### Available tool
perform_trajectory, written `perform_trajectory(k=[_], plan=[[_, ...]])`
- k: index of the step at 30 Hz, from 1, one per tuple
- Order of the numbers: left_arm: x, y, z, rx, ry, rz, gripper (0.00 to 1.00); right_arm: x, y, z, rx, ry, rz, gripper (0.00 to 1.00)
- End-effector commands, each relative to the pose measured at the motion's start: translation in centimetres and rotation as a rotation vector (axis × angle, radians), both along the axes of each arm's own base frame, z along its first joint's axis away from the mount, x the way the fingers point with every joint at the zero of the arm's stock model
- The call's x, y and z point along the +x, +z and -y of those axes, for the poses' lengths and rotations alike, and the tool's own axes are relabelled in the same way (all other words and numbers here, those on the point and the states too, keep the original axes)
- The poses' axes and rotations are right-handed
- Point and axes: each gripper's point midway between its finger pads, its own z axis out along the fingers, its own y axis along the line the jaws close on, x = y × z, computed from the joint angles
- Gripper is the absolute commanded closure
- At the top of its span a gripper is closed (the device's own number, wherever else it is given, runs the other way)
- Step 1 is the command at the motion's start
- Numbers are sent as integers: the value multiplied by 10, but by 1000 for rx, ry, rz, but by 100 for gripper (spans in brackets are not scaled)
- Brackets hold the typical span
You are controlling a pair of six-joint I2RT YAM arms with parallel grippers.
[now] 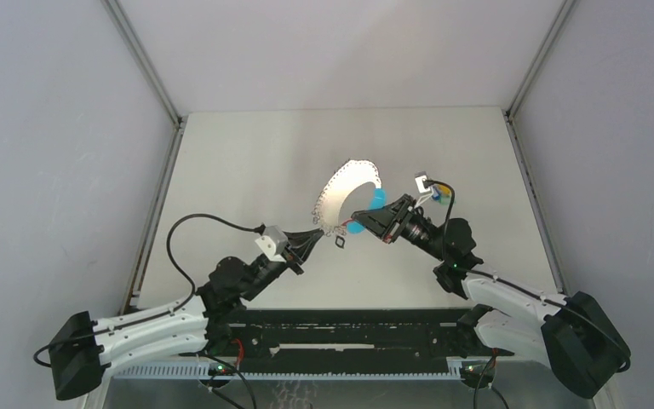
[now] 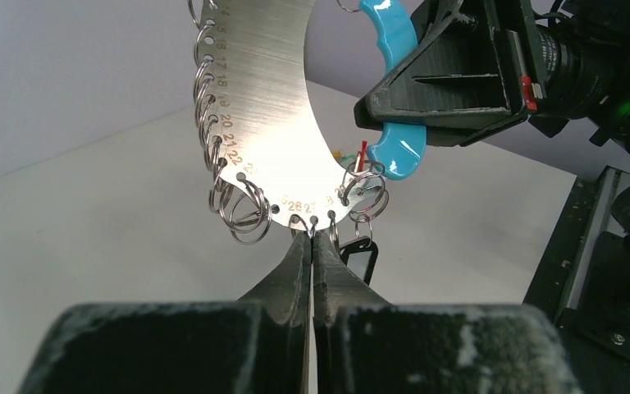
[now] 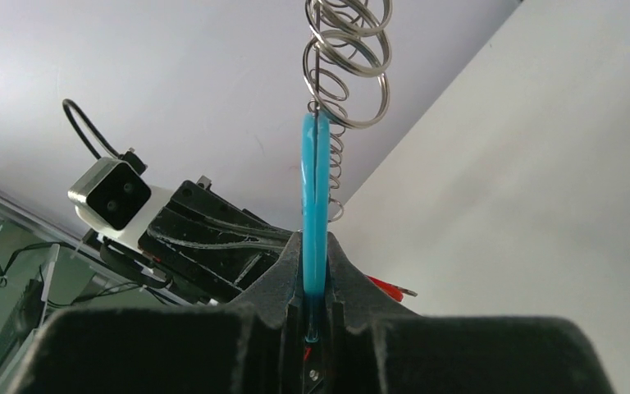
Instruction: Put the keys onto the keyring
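The keyring [image 1: 345, 192] is a curved grey metal plate [image 2: 267, 98] held up off the table, with wire rings along its rim. My right gripper [image 3: 315, 246] is shut on its cyan piece [image 3: 315, 180], and a red tag [image 3: 390, 287] shows just beyond the fingers. My left gripper [image 2: 312, 238] comes from below, shut, with its tips pinched on a small wire ring at the plate's lower rim. A black tag [image 2: 359, 258] hangs just to the right of it. The keys [image 1: 440, 194] show as a small yellow and blue cluster on the table beside the right wrist.
Grey walls close in the table on the left, right and back. A black rail [image 1: 349, 328] runs along the near edge between the arm bases. The left arm's camera block [image 3: 115, 193] is in the right wrist view.
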Motion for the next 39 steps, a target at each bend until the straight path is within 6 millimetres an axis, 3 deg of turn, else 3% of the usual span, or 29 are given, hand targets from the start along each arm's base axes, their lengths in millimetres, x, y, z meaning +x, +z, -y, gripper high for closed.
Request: perform_trajectory(k=[1, 6, 8, 10, 15, 20, 24, 31, 39], plan=[[-5, 18, -1, -108, -27, 17, 100, 8, -5, 1, 0, -18, -77, 100], [12, -14, -16, -121, 91, -137, 99, 10, 2, 7, 20, -46, -56, 100], [12, -23, -20, -143, 107, -183, 85, 7, 8, 8, 29, -43, -37, 100], [14, -27, -25, -174, 132, -223, 80, 6, 9, 8, 28, -41, -30, 100], [12, -25, -27, -177, 129, -246, 71, 8, 9, 10, 27, -55, -32, 100], [-17, -26, -8, -142, -69, -181, 65, 8, 14, 11, 34, -70, -1, 100], [-28, -27, 1, -103, -128, -136, 63, 7, 15, 10, 30, -76, 25, 100], [-9, -5, -9, -178, -17, -126, 60, -2, 20, 5, 26, -36, 86, 100], [-5, -4, -1, -146, -33, -120, 57, -5, 21, 3, 26, -25, 109, 100]])
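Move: The black key tag hangs some 4 cm to the right of the left gripper, about 1 cm back and 3 cm lower; its shut fingers are at the plate's lower edge. The red tag is about 5 cm right and 1 cm ahead, 1 cm higher, and the blue handle about 9 cm right, 3 ahead and 3 up. From the right gripper, which holds that handle, the black tag lies roughly 5 cm left, 3 back and 5 below. Open the left fingers a little under halfway so they let go of the ring at the plate's lower edge, and sink about 4 cm to the level of the hanging black tag, first easing forward and left, then drawing back and right; roll the wrist some 10 degrees counter-clockwise seen from behind the hand. With the right gripper keep hold of the blue handle, dipping about 2 cm and coming most of the way back up. ##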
